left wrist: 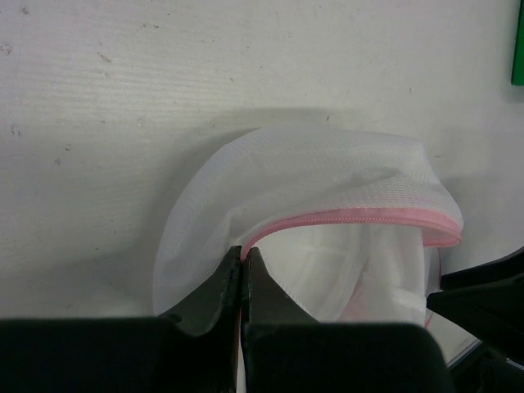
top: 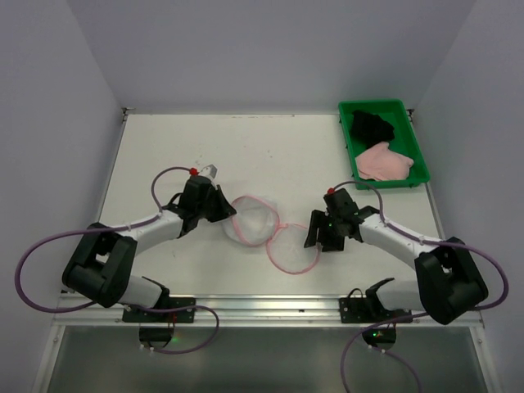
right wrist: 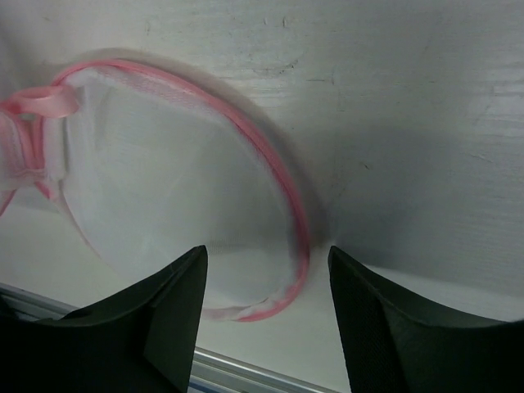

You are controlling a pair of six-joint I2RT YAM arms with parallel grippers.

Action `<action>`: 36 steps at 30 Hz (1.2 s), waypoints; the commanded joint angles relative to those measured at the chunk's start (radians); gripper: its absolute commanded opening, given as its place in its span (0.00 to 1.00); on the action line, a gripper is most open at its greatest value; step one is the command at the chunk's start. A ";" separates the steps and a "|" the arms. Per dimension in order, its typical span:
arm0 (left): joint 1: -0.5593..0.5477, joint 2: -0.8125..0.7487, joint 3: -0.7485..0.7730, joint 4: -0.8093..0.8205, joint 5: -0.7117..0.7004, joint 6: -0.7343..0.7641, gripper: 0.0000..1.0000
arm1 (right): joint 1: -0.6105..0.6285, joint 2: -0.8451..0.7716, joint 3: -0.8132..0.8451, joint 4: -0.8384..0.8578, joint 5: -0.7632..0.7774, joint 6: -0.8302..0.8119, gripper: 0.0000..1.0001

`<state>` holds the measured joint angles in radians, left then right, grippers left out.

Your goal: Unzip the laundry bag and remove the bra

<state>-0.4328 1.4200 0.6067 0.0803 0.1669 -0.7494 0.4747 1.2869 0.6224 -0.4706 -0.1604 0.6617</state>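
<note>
The laundry bag (top: pixel 250 219) lies open mid-table as two white mesh discs joined at a hinge. The left half is domed and the right half (top: pixel 292 247) lies flat. My left gripper (top: pixel 229 211) is shut on the left half's pink zip rim (left wrist: pixel 344 217), with the fingertips (left wrist: pixel 244 250) pinched together on it. My right gripper (top: pixel 315 237) is open and empty, hovering over the right edge of the flat half (right wrist: pixel 164 164). A pale pink garment (top: pixel 383 161) that looks like the bra lies in the green tray. No garment shows inside the bag.
The green tray (top: pixel 385 104) stands at the back right and also holds a black garment (top: pixel 372 124). A small grey part of the gripper shows just behind my left wrist. White walls close in the table on three sides.
</note>
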 commanded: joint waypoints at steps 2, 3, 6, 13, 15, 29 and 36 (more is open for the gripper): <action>0.008 -0.029 -0.013 0.013 -0.023 -0.010 0.00 | 0.015 0.066 -0.016 0.073 -0.054 0.024 0.61; 0.008 -0.030 -0.015 0.015 -0.024 -0.007 0.00 | 0.018 0.075 -0.019 0.078 -0.056 0.026 0.61; 0.009 -0.026 -0.022 0.021 -0.026 -0.005 0.00 | 0.019 0.091 -0.023 0.089 -0.057 0.030 0.52; 0.008 -0.007 -0.028 0.035 0.005 0.030 0.00 | 0.019 0.009 -0.004 0.014 0.030 0.032 0.00; 0.006 -0.007 -0.038 0.051 0.014 0.028 0.00 | 0.019 -0.058 0.028 -0.066 0.065 0.019 0.00; -0.241 0.210 0.131 0.179 0.034 -0.120 0.00 | 0.019 -0.209 0.385 -0.376 0.059 -0.093 0.00; -0.254 0.214 0.122 0.219 0.045 -0.153 0.00 | 0.022 -0.100 0.435 -0.249 -0.100 -0.080 0.00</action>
<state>-0.6815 1.6497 0.7124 0.2253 0.2050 -0.8726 0.4911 1.1404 1.0248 -0.7780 -0.1467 0.5911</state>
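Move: The right hand hovers open over the laundry bag's unzipped flap. The flap's right-hand rim lies about 1 cm to its left and 2 cm below. The flap's middle is some 7 cm to the left, level with the hand, and the bag's mouth some 18 cm left and 7 cm farther out. The left hand still pinches the bag's left rim; from it, the flap's right-hand rim lies about 23 cm to the right, 10 cm back and 4 cm lower. Down and left by barely a centimetre, the right hand settles, pinches the flap's right-hand rim shut between its fingers, then lifts it straight up about 14 cm, drifting a little forward while the fingertips tilt outward some 15 degrees. Once that lift is under way, the left hand, keeping its pinch on the bag's left rim, sweeps right towards the flap and slightly back and down. ##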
